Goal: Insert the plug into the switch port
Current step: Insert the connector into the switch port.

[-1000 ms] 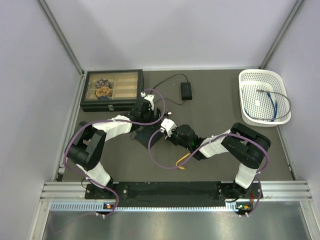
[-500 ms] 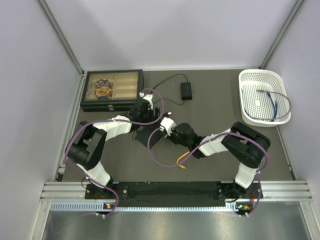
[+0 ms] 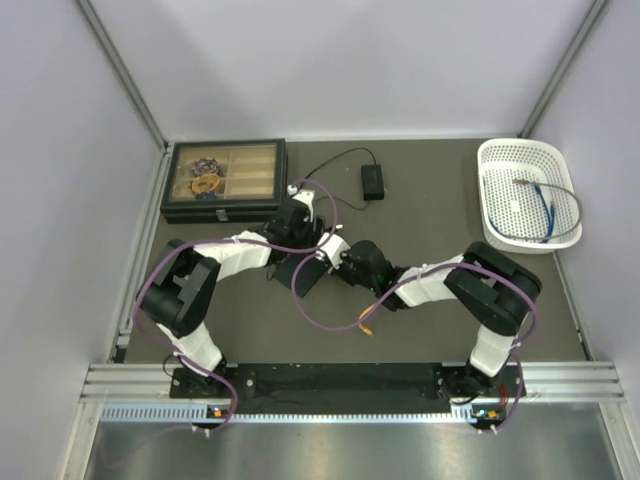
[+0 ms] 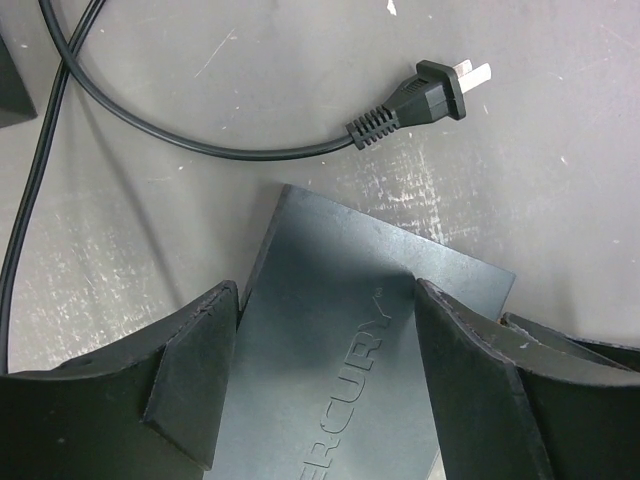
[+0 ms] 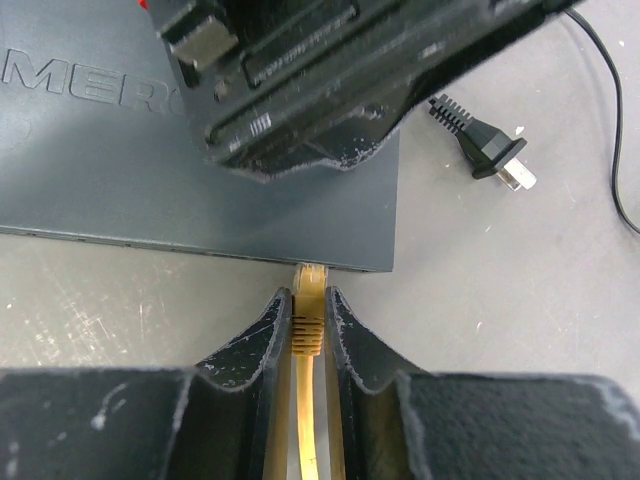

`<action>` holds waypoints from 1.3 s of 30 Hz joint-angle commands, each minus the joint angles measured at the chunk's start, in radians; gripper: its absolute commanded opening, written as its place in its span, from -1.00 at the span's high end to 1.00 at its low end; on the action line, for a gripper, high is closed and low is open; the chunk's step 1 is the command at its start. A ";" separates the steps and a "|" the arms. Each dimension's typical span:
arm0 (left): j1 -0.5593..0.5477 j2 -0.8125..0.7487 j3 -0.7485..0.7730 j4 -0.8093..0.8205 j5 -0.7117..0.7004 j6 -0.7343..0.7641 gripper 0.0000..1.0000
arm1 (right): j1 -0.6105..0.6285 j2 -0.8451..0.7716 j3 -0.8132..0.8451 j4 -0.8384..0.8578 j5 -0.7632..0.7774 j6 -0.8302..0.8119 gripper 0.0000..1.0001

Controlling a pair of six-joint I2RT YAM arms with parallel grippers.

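The switch is a flat dark grey box (image 4: 400, 250) marked MERCURY, lying on the table. My left gripper (image 4: 328, 290) straddles it from above, its wide-set fingers (image 4: 190, 380) against the box's two side edges. My right gripper (image 5: 308, 292) is shut on a yellow plug (image 5: 309, 322) with its yellow cable trailing back. The plug's tip meets the near edge of the box (image 5: 150, 150), at the switch port (image 5: 312, 266) by the box's right corner. How deep it sits is hidden under that edge. In the top view both grippers crowd over the box (image 3: 292, 272).
A black mains plug (image 4: 430, 95) on a thin lead lies just past the box, joined to a small power brick (image 3: 372, 180). A black compartment case (image 3: 223, 178) stands at the back left. At the right, a white basket (image 3: 528, 195) holds a blue cable (image 3: 548, 205).
My left gripper has shifted right over the box and its jaws have narrowed. The right gripper has pushed a little left toward the box with the plug.
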 commanded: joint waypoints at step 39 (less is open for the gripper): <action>-0.148 0.066 0.096 -0.180 0.183 -0.106 -0.44 | 0.010 -0.245 0.113 0.057 -0.151 -0.002 0.22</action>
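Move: The switch is already in the left fingers, and its port, in the long edge facing the right hand, lies about 2 cm back and 4 cm right of the left hand. The right hand holds the yellow plug at that port, which is some 1 cm ahead of it and 1 cm to its left. From the right hand, the black power plug lies about 9 cm ahead and 1 cm right on the table, 3 cm lower; the power brick is 18 cm ahead and 9 cm right. The yellow plug stays against the port while the left hand, keeping its grip, pushes the switch about 1.5 cm right and slightly back onto it; the right hand yields barely a centimetre forward and right, tilting slightly. Then the right fingers open, let go of the plug and rise about 6 cm clear, as the left hand carries the switch another couple of centimetres back and right. ##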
